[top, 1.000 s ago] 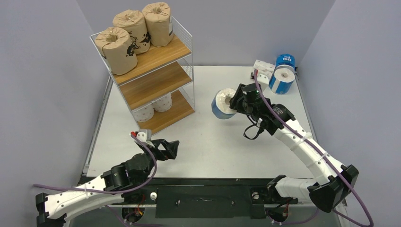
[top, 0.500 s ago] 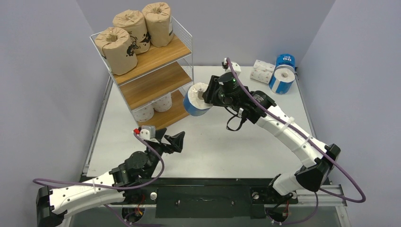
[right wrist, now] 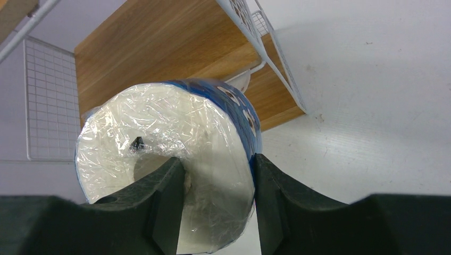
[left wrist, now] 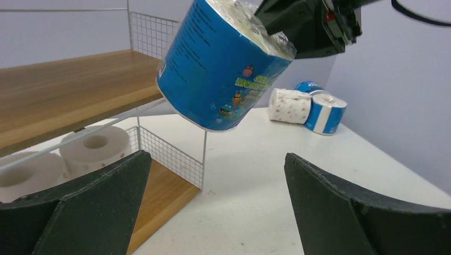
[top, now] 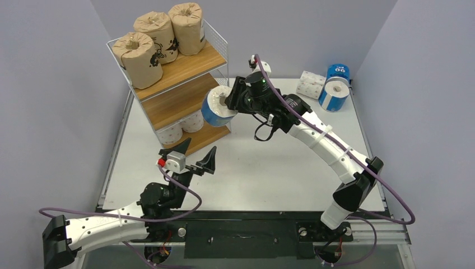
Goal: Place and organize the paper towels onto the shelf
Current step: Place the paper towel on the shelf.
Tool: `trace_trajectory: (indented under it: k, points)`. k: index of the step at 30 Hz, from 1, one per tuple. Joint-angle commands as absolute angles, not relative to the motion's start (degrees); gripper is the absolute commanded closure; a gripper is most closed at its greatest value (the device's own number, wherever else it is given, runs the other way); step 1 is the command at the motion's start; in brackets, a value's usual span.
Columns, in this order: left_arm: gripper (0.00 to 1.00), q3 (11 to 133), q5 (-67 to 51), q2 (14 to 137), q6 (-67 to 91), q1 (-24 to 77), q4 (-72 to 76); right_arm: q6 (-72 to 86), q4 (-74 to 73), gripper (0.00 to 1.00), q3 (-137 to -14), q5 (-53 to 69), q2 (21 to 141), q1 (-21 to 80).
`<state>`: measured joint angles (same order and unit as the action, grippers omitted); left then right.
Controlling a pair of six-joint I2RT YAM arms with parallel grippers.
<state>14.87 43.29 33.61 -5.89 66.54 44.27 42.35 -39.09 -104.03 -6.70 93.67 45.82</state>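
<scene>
My right gripper (top: 227, 101) is shut on a blue-wrapped paper towel roll (top: 214, 107). One finger sits in the core hole and the other presses the outer wrap (right wrist: 250, 127). The roll (left wrist: 223, 64) hangs in the air at the right end of the shelf (top: 179, 101), level with its middle board. Three brown-wrapped rolls (top: 140, 56) stand on the top board. Two white rolls (top: 171, 133) sit on the bottom board. My left gripper (top: 190, 154) hovers open and holds nothing, in front of the shelf's bottom corner (left wrist: 170, 159).
At the table's back right a white patterned roll (top: 311, 84) lies beside an upright blue roll, with another blue roll (top: 338, 72) on its side (top: 334, 92) behind them. The shelf's wire mesh end panel (right wrist: 48, 106) stands close to the held roll.
The right arm has carried the blue roll leftward from mid-table to the shelf's middle tier. The left gripper has risen and edged forward, staying open.
</scene>
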Motion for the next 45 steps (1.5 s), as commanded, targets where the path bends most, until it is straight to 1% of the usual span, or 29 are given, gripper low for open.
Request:
trace_trajectory:
  k: [1,9,14,18,33,42,44,45]
  points:
    - [0.04,18.7,42.0,40.0,-16.7,65.3,52.9,43.5,-34.2,0.77,-110.4,-5.7,94.8,46.3]
    - [0.04,22.9,41.4,48.7,-19.1,60.5,56.6,43.9,-34.9,0.76,-115.7,-4.9,99.1,46.5]
    - [0.03,24.5,38.9,50.6,-13.8,54.7,56.2,44.4,-35.0,0.76,-117.6,-4.5,101.4,46.5]
    - [0.03,26.4,37.7,53.8,-12.5,52.0,57.2,45.8,-34.0,0.76,-118.3,-4.4,102.6,46.6]
    - [0.03,32.7,34.7,63.1,-10.0,47.7,58.9,46.6,-33.0,0.76,-120.5,-4.6,104.7,46.9]
    - [0.00,34.8,35.1,66.6,-7.7,44.2,59.5,46.6,-32.6,0.73,-120.5,-4.0,104.8,46.9]
    - [0.05,35.1,35.1,67.1,-7.2,43.6,59.6,46.6,-32.6,0.72,-120.4,-3.9,104.8,46.9]
    - [0.06,35.2,35.1,67.5,-6.9,43.4,59.6,46.6,-32.6,0.71,-120.4,-3.8,104.8,46.9]
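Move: The blue paper towel held by the right hand lies about 15 cm ahead of the left hand, 8 cm to its right and some 3 cm above it. For the right hand, the middle shelf board has its centre about 8 cm ahead, 19 cm left and 7 cm below; the top board is in line above it, some 15 cm higher than this hand. The nearer white roll on the bottom shelf is roughly 9 cm ahead of the right hand, 16 cm left and 24 cm down. The left hand, fingers wide open, reaches forward about 12 cm with a small rise of 2–3 cm, turning some 15 degrees counter-clockwise, until its fingertips come up close to the near side of the blue paper towel; contact can't be made out. The right hand keeps its pinch on the towel's rim and carries it about 5 cm left and 3 cm forward, towards the middle shelf under the top board, easing almost to a standstill for the last part while the left hand closes in. ##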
